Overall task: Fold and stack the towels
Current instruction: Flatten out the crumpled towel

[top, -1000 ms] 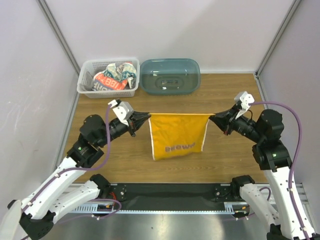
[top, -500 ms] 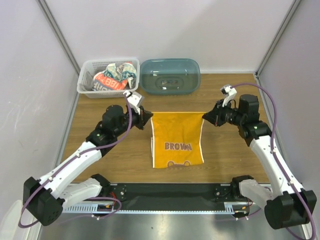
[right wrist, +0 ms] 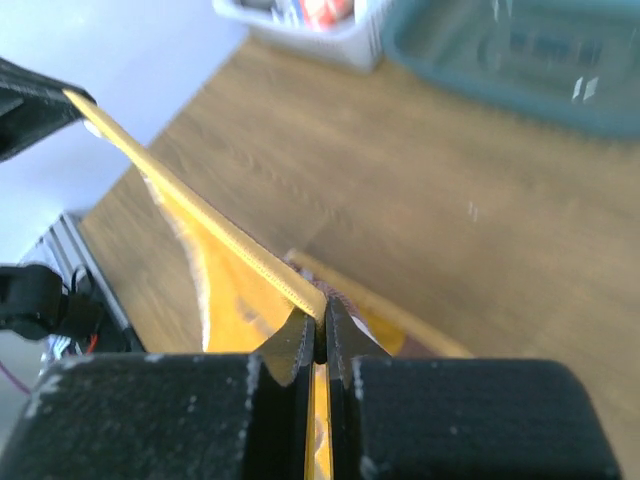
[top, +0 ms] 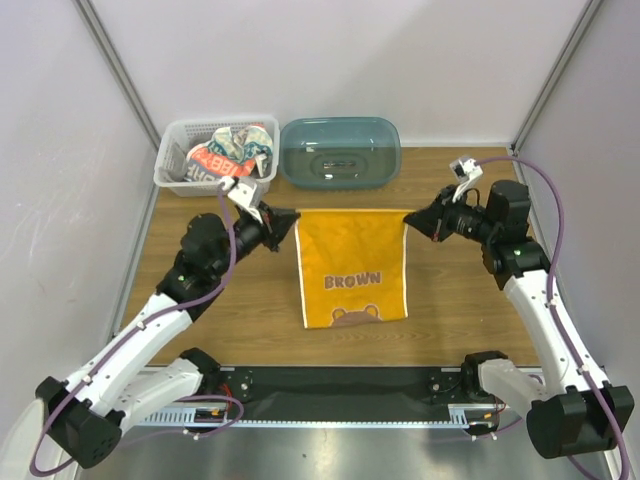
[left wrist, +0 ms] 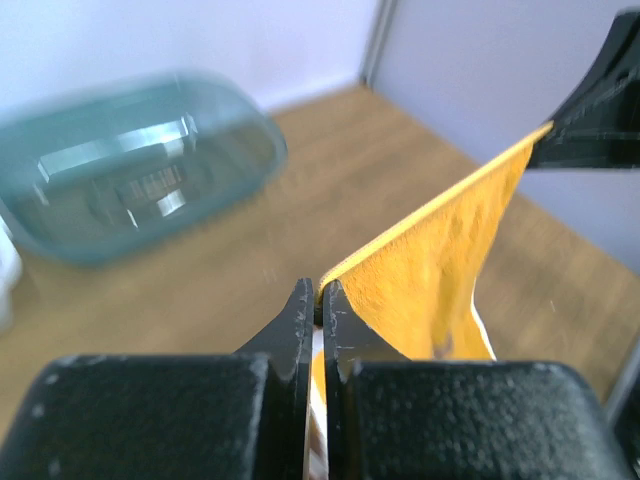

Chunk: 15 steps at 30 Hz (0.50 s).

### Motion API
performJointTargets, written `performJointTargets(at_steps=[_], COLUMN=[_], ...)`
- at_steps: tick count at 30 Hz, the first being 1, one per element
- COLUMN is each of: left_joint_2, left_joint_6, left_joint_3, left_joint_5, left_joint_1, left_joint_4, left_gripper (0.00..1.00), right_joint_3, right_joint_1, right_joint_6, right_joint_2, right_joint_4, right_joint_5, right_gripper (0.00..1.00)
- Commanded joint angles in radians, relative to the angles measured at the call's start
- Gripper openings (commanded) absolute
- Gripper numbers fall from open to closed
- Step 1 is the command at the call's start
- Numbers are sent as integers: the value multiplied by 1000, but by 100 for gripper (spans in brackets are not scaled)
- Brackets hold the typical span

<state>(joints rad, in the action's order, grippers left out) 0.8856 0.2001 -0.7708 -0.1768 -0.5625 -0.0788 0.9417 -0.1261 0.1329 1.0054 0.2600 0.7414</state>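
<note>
An orange-yellow towel point(top: 352, 265) with brown "BROWN" lettering and a bear face hangs stretched between both grippers, its lower end toward the table's near side. My left gripper point(top: 295, 216) is shut on its top left corner, and in the left wrist view the jaws point(left wrist: 320, 295) pinch the towel's point(left wrist: 450, 260) edge. My right gripper point(top: 408, 217) is shut on the top right corner, where its jaws point(right wrist: 322, 315) clamp the hem of the towel point(right wrist: 220, 250). A white towel with printed letters point(top: 215, 162) lies crumpled in the basket beside another greyish cloth point(top: 252, 142).
The white lattice basket point(top: 170, 165) stands at the back left, the teal oval tub point(top: 340, 152) right next to it. Both also show in the right wrist view, the tub point(right wrist: 520, 50) beside the basket point(right wrist: 310, 25). Grey walls close in three sides of the wooden table point(top: 450, 310).
Both grippers have carried the towel's top edge toward the far side. The towel now spreads longer and flatter, and its lettering shows in full and its bear face in part.
</note>
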Motion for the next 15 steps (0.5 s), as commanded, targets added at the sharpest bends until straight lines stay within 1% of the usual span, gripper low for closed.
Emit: performJointTargets(at_steps=[1, 2, 3, 4, 5, 6, 7, 8, 9, 10, 11, 12, 13, 14, 15], left_joint_2=[31, 56, 122, 156, 186, 226, 287, 324, 352, 410, 438, 461, 507, 522, 539], left_joint_6=[-114, -125, -148, -162, -174, -194, -197, -197, -221, -220, -219, -212, -218, -229, -267], left_joint_3=[-134, -189, -223, -261, -342, -384, -425, -503, -545, -586, -678, -726, -770, -847, -881], left_joint_5=[111, 97, 65, 54, 50, 43, 33, 25, 13, -31, -55, -78, -105, -112, -112], left_joint_1=[78, 85, 101, 107, 114, 131, 144, 156, 189, 206, 225, 258, 269, 277, 282], left_joint_4=[-87, -102, -98, -87, -57, -41, -27, -12, -3, 7, 28, 42, 54, 69, 71], left_gripper=[0, 0, 0, 0, 0, 0, 0, 1, 0, 0, 0, 0, 0, 0, 0], right_joint_3=[103, 124, 149, 211, 241, 270, 320, 356, 389, 466, 504, 543, 586, 645, 678], right_joint_1=[48, 48, 48, 48, 48, 48, 48, 48, 48, 49, 49, 49, 49, 49, 49], right_joint_6=[14, 14, 11, 10, 5, 4, 1, 1, 1, -1, -1, -4, -6, -7, -13], right_joint_2=[24, 45, 70, 125, 148, 176, 220, 249, 274, 297, 347, 369, 392, 421, 435], right_joint_4=[-140, -145, -143, -128, -128, -131, -143, -146, -148, -145, -140, -134, -133, -139, -146], right_joint_5=[-97, -97, -88, -85, -83, -83, -85, -92, -94, -93, -96, -94, -94, -94, -96], right_gripper=[0, 0, 0, 0, 0, 0, 0, 0, 0, 0, 0, 0, 0, 0, 0])
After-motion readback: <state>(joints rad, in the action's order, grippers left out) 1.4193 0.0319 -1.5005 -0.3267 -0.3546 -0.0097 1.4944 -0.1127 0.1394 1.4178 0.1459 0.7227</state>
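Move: The towel hangs between the two hands by its top corners: its middle is about 11 cm to the left hand's right and 12 cm to the right hand's left, some 15 cm below both and a little back. The teal tray lies some 38 cm ahead and 26 cm below the left hand, about 9 cm to its right. The white basket is also 38 cm ahead of it, 25 cm to its left. From the right hand, the tray is 38 cm ahead, 14 cm left and 24 cm down. Both hands keep their shut pinch on the towel's top corners and swing it together, first mostly up and then as much forward, the left by some 14 cm forward and as far up, the right about 12 cm each way, with no real change in the spacing between them. On the way both wrists tip their fingers upward by roughly 15 degrees, and the top edge stays stretched between the grippers as it goes out over the table towards the tray's side. ##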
